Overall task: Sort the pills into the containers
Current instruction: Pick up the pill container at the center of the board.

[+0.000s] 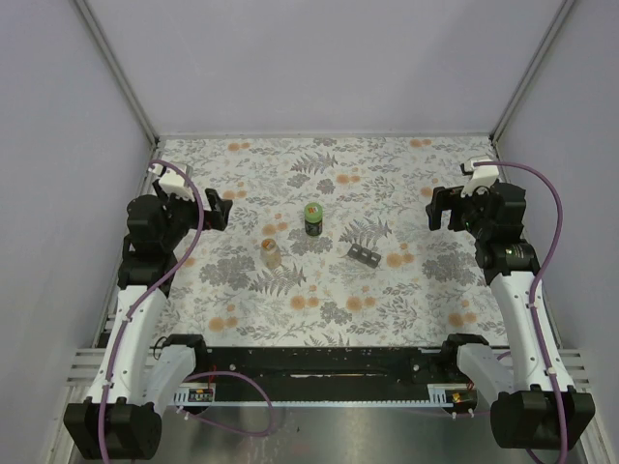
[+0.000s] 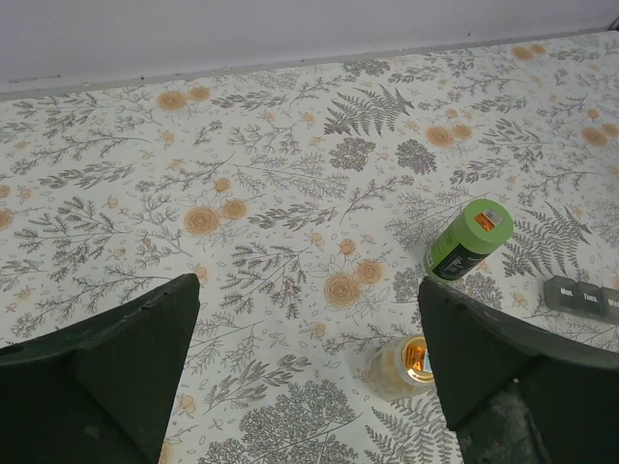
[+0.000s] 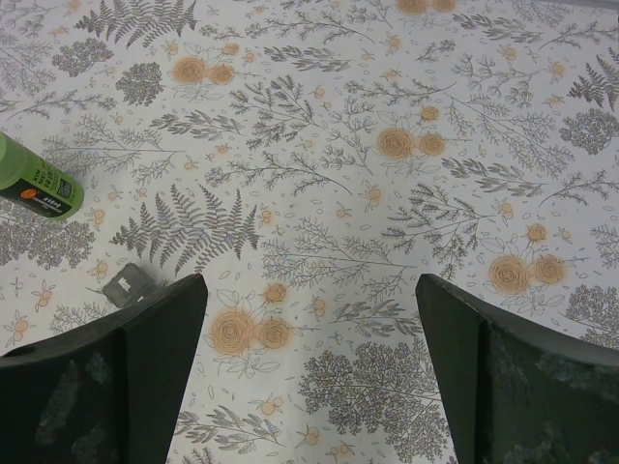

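Three task objects sit mid-table: a green bottle (image 1: pixel 312 218) standing upright, a small clear bottle with an orange cap (image 1: pixel 272 253), and a grey pill organizer (image 1: pixel 365 255). No loose pills show. My left gripper (image 1: pixel 215 208) hangs open at the left and holds nothing. In its wrist view the clear bottle (image 2: pixel 401 365) is just inside the right finger, with the green bottle (image 2: pixel 467 239) and organizer (image 2: pixel 583 296) beyond. My right gripper (image 1: pixel 435 206) is open and holds nothing at the right. Its view has the green bottle (image 3: pixel 37 188) and a corner of the organizer (image 3: pixel 129 284) at the left.
A floral-patterned cloth (image 1: pixel 319 300) covers the table. Plain walls enclose the back and both sides, with metal corner posts (image 1: pixel 116 72). A black rail (image 1: pixel 319 362) carrying the arm bases runs along the near edge.
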`<state>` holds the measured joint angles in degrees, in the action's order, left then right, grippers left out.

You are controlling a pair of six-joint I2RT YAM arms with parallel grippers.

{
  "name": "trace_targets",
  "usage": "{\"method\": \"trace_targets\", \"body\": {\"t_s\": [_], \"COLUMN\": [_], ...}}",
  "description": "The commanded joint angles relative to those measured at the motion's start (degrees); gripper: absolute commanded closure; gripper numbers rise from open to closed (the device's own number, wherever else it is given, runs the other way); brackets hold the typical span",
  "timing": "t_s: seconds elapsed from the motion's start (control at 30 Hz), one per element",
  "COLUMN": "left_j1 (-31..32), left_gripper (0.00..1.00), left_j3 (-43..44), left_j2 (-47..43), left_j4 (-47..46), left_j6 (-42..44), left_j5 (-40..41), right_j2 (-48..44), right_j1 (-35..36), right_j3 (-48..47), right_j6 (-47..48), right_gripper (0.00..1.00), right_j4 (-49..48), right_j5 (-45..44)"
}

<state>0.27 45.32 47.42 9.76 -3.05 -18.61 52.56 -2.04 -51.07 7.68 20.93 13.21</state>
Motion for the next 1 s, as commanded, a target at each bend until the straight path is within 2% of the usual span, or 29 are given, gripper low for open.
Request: {"method": "trace_targets", "body": {"t_s": [0.0,0.23,0.33,0.43,0.57,0.63,0.7,0.83,0.97], "left_j1": [-0.3,-0.3,-0.3,-0.3,-0.3,-0.3,-0.3,-0.3,-0.3], "left_gripper": [0.01,0.01,0.01,0.01,0.01,0.01,0.01,0.01,0.01], "left_j3": [0.5,1.1,2.4,4.3,5.5,5.9,7.1,10.0,10.6], "left_j2": [-0.2,-0.3,0.0,0.7,0.8,0.9,1.8,3.5,3.6], "left_j4": [-2.4,-1.5,0.3,2.4,3.2,3.9,5.1,9.2,10.5], "left_j6": [0.2,1.0,1.1,1.7,2.6,5.7,6.3,7.6,8.9], "left_j5": [2.8,2.9,5.6,8.2,7.7,5.7,4.7,1.3,-0.5], "right_j2": [-0.5,-0.3,-0.2,-0.1,0.7,1.8,3.3,5.4,9.1], "right_j1": [-0.2,-0.2,-0.2,-0.3,-0.2,0.7,3.5,13.7,19.2], "right_j3": [-1.1,-1.7,-3.4,-6.1,-8.3,-9.2,-9.6,-6.9,-7.3], "right_j6": [0.5,0.4,0.8,2.9,8.1,10.4,12.6,16.9,18.2], "right_gripper": [0.01,0.00,0.01,0.01,0.01,0.01,0.01,0.01,0.01], "right_j4": [-1.1,-0.5,1.4,5.9,13.3,16.2,17.7,15.6,12.4], "right_j5": [0.7,0.4,0.3,-0.4,1.1,1.1,-0.5,-8.9,-9.0]}}
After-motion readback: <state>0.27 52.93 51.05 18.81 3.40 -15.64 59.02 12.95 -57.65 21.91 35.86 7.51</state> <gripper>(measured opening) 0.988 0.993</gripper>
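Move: The grey pill container lies about 11 cm to the right hand's left, some 5 cm farther out and roughly 21 cm below. From that container, the green bottle stands about 11 cm to the left and 6 cm farther out, and the clear bottle some 20 cm to the left and 2 cm nearer the base. From the left hand, the pill container lies about 27 cm to the right, 7 cm ahead and 22 cm lower. The right arm sets off late and gently, drawing back about 2 cm with a slight lift, then swings quickly left about 5 cm while sinking past its starting height, high over the table and towards the grey pill container. The wrist turns some 15 degrees counter-clockwise, lets its left side dip by about as much and tips the fingers farther down, with the empty gripper staying wide open and touching nothing. ##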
